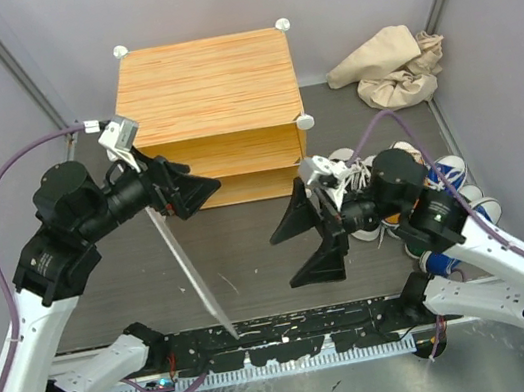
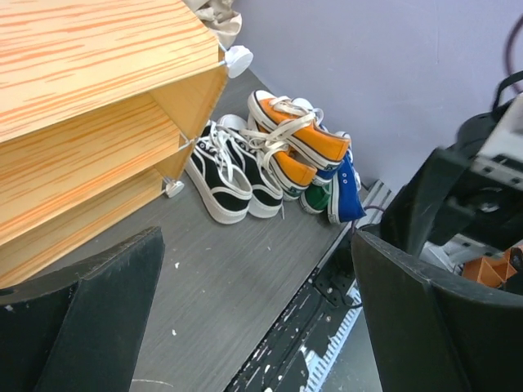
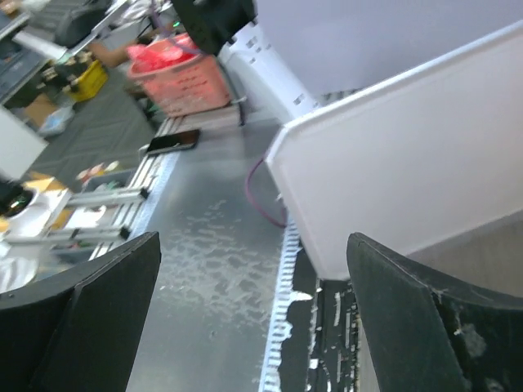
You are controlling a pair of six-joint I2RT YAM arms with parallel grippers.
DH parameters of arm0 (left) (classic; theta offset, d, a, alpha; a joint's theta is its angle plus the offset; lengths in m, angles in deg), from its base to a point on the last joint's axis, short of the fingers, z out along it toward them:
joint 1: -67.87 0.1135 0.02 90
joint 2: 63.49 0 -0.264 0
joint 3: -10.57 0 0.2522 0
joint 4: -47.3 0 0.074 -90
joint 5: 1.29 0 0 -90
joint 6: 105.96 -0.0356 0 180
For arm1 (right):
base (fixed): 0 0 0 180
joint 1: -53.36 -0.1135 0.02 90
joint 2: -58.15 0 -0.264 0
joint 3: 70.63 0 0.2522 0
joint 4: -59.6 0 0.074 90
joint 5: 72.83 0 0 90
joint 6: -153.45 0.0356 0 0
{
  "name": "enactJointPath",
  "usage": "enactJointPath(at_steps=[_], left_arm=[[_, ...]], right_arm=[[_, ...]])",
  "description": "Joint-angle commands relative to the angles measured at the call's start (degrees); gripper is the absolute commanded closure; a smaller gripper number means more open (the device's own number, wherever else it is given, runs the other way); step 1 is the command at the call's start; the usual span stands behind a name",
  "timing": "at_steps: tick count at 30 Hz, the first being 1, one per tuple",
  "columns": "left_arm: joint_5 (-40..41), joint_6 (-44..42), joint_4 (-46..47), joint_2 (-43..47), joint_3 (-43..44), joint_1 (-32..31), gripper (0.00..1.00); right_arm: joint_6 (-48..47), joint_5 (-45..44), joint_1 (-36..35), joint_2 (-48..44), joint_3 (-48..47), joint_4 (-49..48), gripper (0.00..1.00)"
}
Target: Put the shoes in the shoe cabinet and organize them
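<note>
The shoe cabinet [image 1: 207,84] stands at the back, with its white door [image 1: 190,270] swung open toward the near edge. Its orange shelves [image 2: 90,155] show empty in the left wrist view. The shoes [image 1: 448,185] lie in a pile on the table right of the cabinet, partly hidden by the right arm. The left wrist view shows the white-and-black pair [image 2: 233,173], an orange shoe [image 2: 302,137], a green one [image 2: 315,198] and a blue one [image 2: 348,184]. My left gripper [image 1: 202,187] is open and empty at the cabinet's front. My right gripper [image 1: 306,244] is open and empty, left of the pile, facing the door [image 3: 409,163].
A crumpled beige cloth bag [image 1: 392,66] lies at the back right. Grey walls enclose the table on the left, back and right. White round knobs [image 1: 305,121] stick out at the cabinet's corners. The arm bases and a black rail [image 1: 297,337] line the near edge.
</note>
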State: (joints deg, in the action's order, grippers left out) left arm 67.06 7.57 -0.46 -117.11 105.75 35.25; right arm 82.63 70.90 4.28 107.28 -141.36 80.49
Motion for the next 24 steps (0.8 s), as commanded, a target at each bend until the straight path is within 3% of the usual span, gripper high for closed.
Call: enactJointPath(at_steps=[1, 7, 11, 13, 18, 24], left_arm=[[0.09, -2.41, -3.62, -1.61, 2.85, -0.25, 0.02], [5.38, -5.74, -12.78, -1.73, 0.07, -0.29, 0.0], [10.25, -7.45, -16.04, 0.0, -3.03, -0.32, 0.0], [10.82, -7.74, -15.93, 1.47, -4.46, -0.29, 0.0], [9.24, -7.8, -13.99, 3.93, -6.35, -0.34, 0.01], [5.61, -7.2, -10.49, 6.27, -8.37, -0.36, 0.01]], right_arm=[[-6.58, -16.65, 0.12, 0.17, -6.47, 11.96, 0.0], [-7.43, -69.49, 0.19, 6.65, -8.64, 25.46, 0.0], [-5.0, -90.22, 1.09, 11.56, -6.6, 28.25, 0.0], [-3.78, -93.41, 4.47, 12.74, -5.68, 29.32, 0.0], [-1.34, -89.25, 21.38, 7.86, -1.42, 29.25, 0.0], [-0.55, -92.71, 29.76, 2.66, -0.11, 32.73, 0.05]])
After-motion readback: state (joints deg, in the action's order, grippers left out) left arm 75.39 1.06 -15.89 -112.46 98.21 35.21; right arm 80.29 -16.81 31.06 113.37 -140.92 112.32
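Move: The orange shoes, the upper one on top of its mate, lie about 29 cm ahead of my right hand, 34 cm to its right and 32 cm below. The black shoes stand some 12 cm to the left of them and 4 cm farther out; the blue shoe is about 10 cm to their right and slightly nearer. The cabinet's right front foot is roughly 38 cm ahead of this hand and 9 cm right. From my left hand the orange shoes are about 16 cm ahead, 50 cm right and 38 cm below. I swing my empty right hand away from the opened door towards the shoe pile, first forward and down, then mostly rightward, about 27 cm right, 23 cm forward and 14 cm lower, turning clockwise some 110 degrees until the wide-open fingers point forward and slope down. My left hand, also open and empty, sinks about 10 cm and drifts left in front of the cabinet. ##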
